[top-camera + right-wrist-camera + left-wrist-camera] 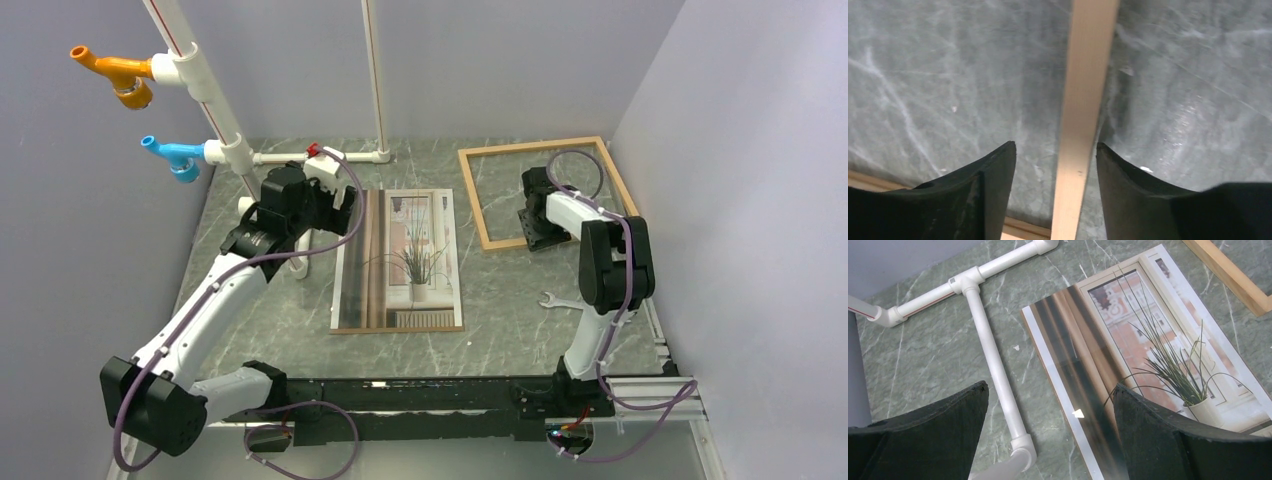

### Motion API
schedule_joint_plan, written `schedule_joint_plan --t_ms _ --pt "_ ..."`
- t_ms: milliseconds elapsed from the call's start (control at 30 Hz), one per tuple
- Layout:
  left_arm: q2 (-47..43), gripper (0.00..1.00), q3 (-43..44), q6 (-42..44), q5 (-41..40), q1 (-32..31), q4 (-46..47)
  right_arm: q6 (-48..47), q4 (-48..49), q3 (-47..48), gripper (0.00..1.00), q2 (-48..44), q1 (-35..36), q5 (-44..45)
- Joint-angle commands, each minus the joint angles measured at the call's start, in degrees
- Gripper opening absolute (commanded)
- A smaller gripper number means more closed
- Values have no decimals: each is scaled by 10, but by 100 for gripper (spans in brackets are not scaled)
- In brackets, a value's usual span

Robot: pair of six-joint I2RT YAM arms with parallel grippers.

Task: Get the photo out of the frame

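Note:
The photo (400,262) lies face up in the middle of the table, showing a spiky potted plant by a window. It also fills the right half of the left wrist view, photo (1128,340). The frame (473,200), thin light wood and holding nothing, lies flat at the back right, apart from the photo. My left gripper (340,205) hovers open over the photo's left edge; its fingers straddle that edge, left gripper (1050,390). My right gripper (535,238) is down at the frame's near rail (1085,100). The right gripper (1054,147) stands open, with the rail between its fingers and a gap on the left side.
A white pipe structure (225,120) with orange (115,72) and blue (170,153) fittings rises at the back left. Its floor pipes (993,360) run just left of the photo. A small wrench (560,300) lies near the right arm. Walls close in on three sides.

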Motion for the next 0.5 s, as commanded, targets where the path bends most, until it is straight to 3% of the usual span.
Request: schedule_joint_plan --t_ms 0,100,267,367,467 --pt "8 96 12 -8 28 8 23 -74 82 -19 73 -47 12 13" --pt "12 96 10 -9 33 8 25 -165 114 -51 86 -86 20 -3" --pt "29 97 9 -19 90 5 25 -414 167 -111 89 -176 80 -64" --pt "54 97 17 -30 129 -11 18 -546 222 -184 90 -242 112 -187" --pt "88 97 22 -45 163 -39 17 -581 257 -256 89 -298 120 -325"
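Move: The photo, lying flat on its board, has its middle about 32 cm to the right hand's left and 4 cm nearer the base, about 1 cm below it. That hand straddles the frame's near bar; the empty frame's centre is some 14 cm ahead and 4 cm right, the wrench 15 cm back and 4 cm right. From the left hand the photo's middle is level ahead, 13 cm right and 24 cm below; the white pipe lies 12 cm ahead, 9 cm left, equally low. The frame's near bar comes free from between the right fingers as they open from half to nearly full; that hand lifts and swings left towards the photo, about 10 cm left, 6 cm up and 5 cm back, turning some 55 degrees counter-clockwise. Towards the photo too, the left hand, wide open, eases right and down, mostly late, tipping slightly down. ##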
